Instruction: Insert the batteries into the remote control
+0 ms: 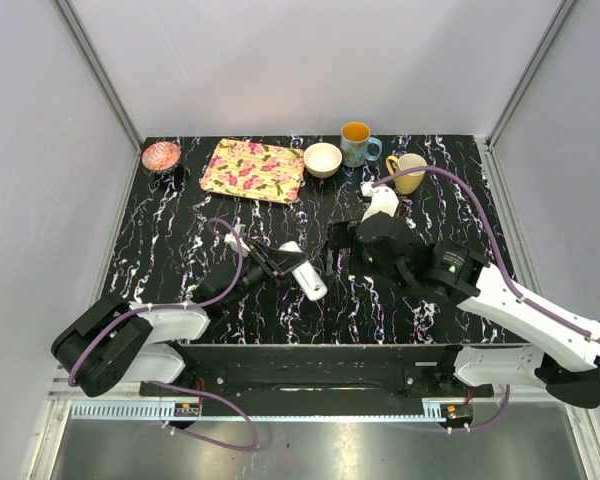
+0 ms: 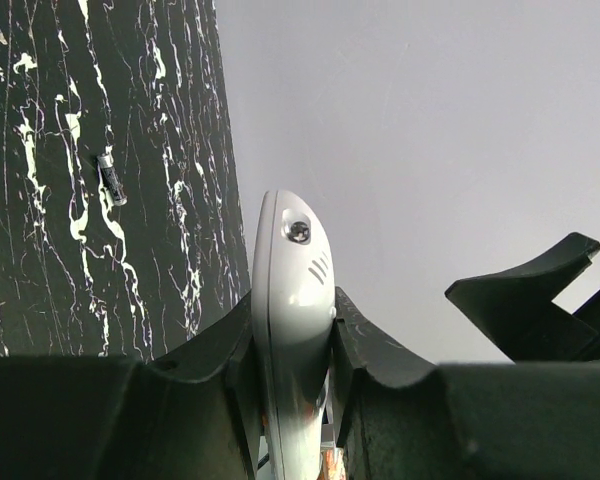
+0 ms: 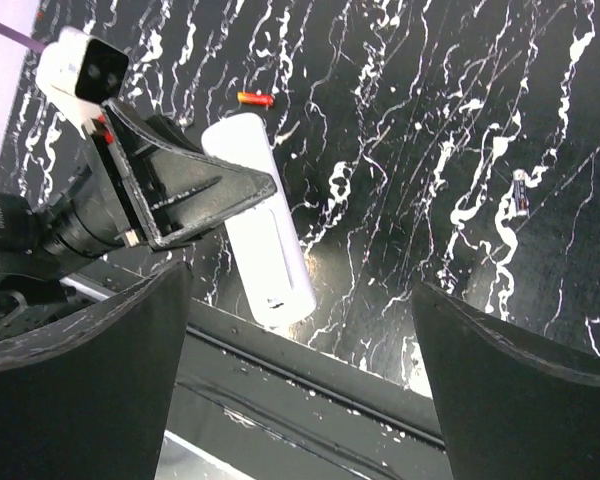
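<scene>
My left gripper [image 1: 280,262] is shut on the white remote control [image 1: 307,277] and holds it just above the black marbled table, near its front edge. In the left wrist view the remote control [image 2: 290,300] is clamped on edge between both fingers of that gripper [image 2: 292,345], rounded end pointing out. My right gripper [image 1: 338,250] hangs just right of the remote, open wide with nothing in it. Seen from the right wrist, its jaws [image 3: 300,290] stand far apart above the remote [image 3: 265,220]. One dark battery [image 3: 515,192] lies loose on the table, and it also shows in the left wrist view [image 2: 111,178].
A small red-orange piece [image 3: 255,99] lies beyond the remote. Along the back stand a pink bowl [image 1: 161,155], a floral tray [image 1: 252,170], a cream bowl [image 1: 322,159], a blue mug [image 1: 357,145] and a yellow mug [image 1: 408,172]. The table's front rail [image 3: 310,370] runs under the right gripper.
</scene>
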`<action>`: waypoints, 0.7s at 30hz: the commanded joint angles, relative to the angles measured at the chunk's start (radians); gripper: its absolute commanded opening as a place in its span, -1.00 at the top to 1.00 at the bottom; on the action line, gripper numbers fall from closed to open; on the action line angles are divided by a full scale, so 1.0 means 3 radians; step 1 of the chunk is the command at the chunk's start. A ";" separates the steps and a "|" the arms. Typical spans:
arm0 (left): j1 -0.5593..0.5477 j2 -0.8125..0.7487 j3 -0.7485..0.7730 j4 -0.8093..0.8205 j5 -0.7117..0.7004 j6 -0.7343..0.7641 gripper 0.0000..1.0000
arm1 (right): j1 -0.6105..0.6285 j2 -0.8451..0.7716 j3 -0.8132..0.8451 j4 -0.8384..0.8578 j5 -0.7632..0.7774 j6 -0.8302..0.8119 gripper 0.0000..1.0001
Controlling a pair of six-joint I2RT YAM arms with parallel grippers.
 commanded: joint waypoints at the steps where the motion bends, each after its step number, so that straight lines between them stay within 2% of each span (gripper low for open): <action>1: -0.0013 -0.0081 0.0029 0.0259 -0.0154 -0.0169 1.00 | -0.0034 -0.0081 -0.0058 0.0386 0.0307 -0.0070 -0.99; 2: -0.0023 -0.0086 0.0004 0.0253 -0.0164 -0.0189 1.00 | -0.0045 -0.0071 -0.0053 0.0265 0.0389 -0.0054 -0.98; 3: -0.0033 -0.0097 -0.0006 0.0258 -0.0205 -0.0194 1.00 | -0.0070 -0.0036 0.0033 0.0142 0.0476 0.0062 -0.73; 6: -0.0049 -0.0127 -0.0052 0.0309 -0.0241 -0.0220 1.00 | -0.0193 0.0164 0.0212 -0.0257 0.0599 0.0221 -0.34; 7: -0.0054 -0.0143 -0.0068 0.0325 -0.0256 -0.0230 1.00 | -0.0233 0.0230 0.0233 -0.0324 0.0615 0.0247 -0.07; 12: -0.0120 -0.0301 -0.0139 0.0294 -0.0429 -0.0246 1.00 | -0.0331 0.0302 0.0295 -0.0463 0.0518 0.0309 0.20; 15: -0.0212 -0.0368 -0.0155 0.0212 -0.0502 -0.0220 1.00 | -0.0367 0.0307 0.0295 -0.0468 0.0487 0.0319 0.28; 19: -0.0320 -0.0363 -0.0165 0.0243 -0.0660 -0.0246 1.00 | -0.0387 0.0333 0.0290 -0.0498 0.0446 0.0339 0.64; 20: -0.0355 -0.0352 -0.0170 0.0253 -0.0675 -0.0251 1.00 | -0.0397 0.0333 0.0290 -0.0504 0.0436 0.0350 0.90; 21: -0.0371 -0.0347 -0.0175 0.0268 -0.0721 -0.0256 1.00 | -0.0403 0.0353 0.0295 -0.0509 0.0421 0.0355 1.00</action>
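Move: The covered remote, held by the left hand, has its middle about 3 cm behind the right hand, 7 cm to its left and 10 cm lower. The silver battery lies on the table some 9 cm ahead of the right hand, 9 cm to its right and 25 cm down; the red battery is about 8 cm ahead and 21 cm left. From the left hand the remote's middle is 2 cm back and 2 cm right, level. The empty right hand draws about 5 cm right and forward off the remote, sinking, its fingers closing halfway. ##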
